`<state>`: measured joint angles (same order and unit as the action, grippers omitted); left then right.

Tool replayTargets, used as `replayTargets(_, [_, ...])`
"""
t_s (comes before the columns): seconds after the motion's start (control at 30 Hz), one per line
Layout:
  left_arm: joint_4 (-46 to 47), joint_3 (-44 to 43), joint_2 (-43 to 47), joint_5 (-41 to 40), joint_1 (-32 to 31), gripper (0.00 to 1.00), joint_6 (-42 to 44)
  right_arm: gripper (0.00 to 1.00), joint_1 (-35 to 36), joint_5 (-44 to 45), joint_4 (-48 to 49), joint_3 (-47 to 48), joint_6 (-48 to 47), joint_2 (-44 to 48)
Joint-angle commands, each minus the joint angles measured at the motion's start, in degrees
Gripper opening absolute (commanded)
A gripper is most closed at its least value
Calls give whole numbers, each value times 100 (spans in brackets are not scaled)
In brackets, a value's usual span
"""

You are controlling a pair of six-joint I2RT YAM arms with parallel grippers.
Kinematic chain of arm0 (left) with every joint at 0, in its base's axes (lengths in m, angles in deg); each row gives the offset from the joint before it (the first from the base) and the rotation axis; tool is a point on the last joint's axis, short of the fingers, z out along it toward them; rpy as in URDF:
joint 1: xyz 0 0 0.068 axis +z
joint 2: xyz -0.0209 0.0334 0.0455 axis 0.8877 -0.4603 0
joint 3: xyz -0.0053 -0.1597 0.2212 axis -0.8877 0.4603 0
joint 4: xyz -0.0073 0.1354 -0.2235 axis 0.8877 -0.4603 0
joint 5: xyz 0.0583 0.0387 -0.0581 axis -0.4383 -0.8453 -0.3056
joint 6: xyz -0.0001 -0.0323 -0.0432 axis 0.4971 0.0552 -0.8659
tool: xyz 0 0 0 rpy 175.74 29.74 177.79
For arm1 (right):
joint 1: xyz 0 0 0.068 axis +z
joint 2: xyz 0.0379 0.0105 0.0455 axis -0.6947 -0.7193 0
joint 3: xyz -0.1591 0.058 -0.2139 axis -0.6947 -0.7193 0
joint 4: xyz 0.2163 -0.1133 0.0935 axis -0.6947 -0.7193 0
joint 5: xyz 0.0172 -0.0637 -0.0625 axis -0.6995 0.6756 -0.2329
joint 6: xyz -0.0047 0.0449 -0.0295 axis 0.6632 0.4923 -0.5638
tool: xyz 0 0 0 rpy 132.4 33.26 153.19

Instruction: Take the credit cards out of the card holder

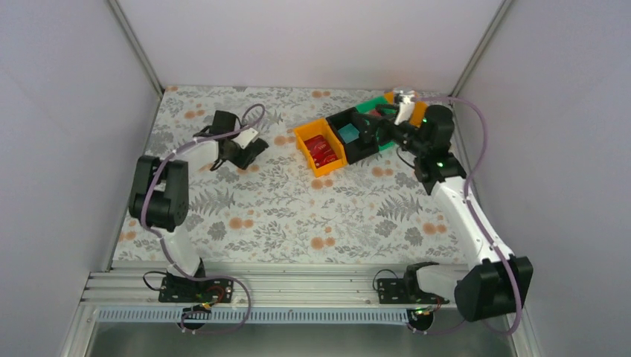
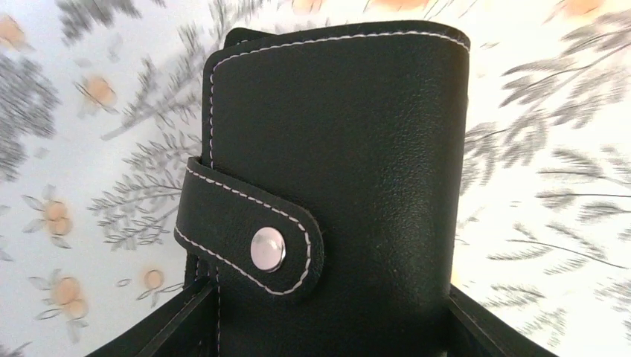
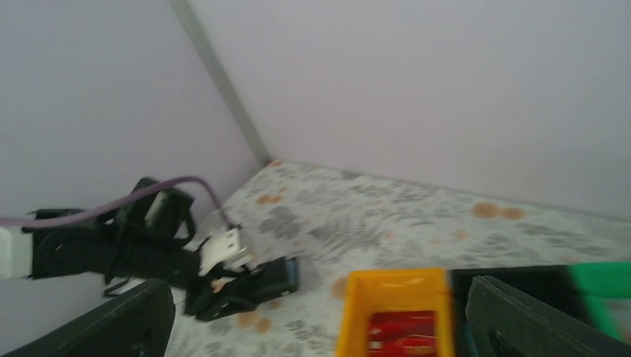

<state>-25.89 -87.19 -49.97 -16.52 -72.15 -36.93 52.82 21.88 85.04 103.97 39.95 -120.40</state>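
The card holder [image 2: 335,149], a black stitched wallet, is closed with its tab snapped by a silver stud [image 2: 268,248]. It fills the left wrist view, with my left gripper [image 2: 331,291] shut on its two sides, a finger against each edge. From above, the card holder [image 1: 257,146] is left of the middle of the table in the left gripper [image 1: 249,151]. The right wrist view shows the card holder [image 3: 279,279] with a pale blue edge at its end. The credit cards are hidden inside. My right gripper [image 1: 370,130] stands open over the bins, holding nothing.
An orange bin [image 1: 320,149] with red packets, a black bin [image 1: 356,137] with a teal item, a green bin [image 1: 376,106] and another orange bin [image 1: 418,110] stand at the back right. The flowered tablecloth [image 1: 298,216] covers the table. White walls close in the sides.
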Motion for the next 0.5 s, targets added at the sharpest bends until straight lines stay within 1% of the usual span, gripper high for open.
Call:
replayTargets(0.0, [110,158,961,587,31,60,588,99,715,-549,-473,676,168,-611])
replayTargets(0.13, [-272,139,1742,1073,28,59,954,99,1134,-1016,-504,1371,637,-1362])
replayTargets(0.23, [-727,-21,2282,1460,18,56,1254,99,1520,-1240,-420,1866,924,-1928])
replayTargets(0.33, [-1152,-214,2684,1677,-30,55,1410,99,1979,-1268,-595,2470,926,-2483])
replayTargets(0.47, [-1617,-459,3031,1748,-110,55,1528,99,2369,-1592,-1000,3345,872,-3342])
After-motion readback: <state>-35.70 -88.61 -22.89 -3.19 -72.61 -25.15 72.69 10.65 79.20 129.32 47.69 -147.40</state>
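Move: The left hand already grips the card holder, whose middle lies about 2 cm ahead, 2 cm right and 2 cm below its hand point. From the open right hand, the card holder is some 30 cm left, 11 cm ahead and 29 cm lower. The orange bin with red packets is about 12 cm left of the right hand and 10 cm ahead, the black bin 16 cm ahead and 1 cm left, both some 32 cm below. Left hand raises the gripped card holder about 18 cm; the open right swings 18 cm left towards it. ##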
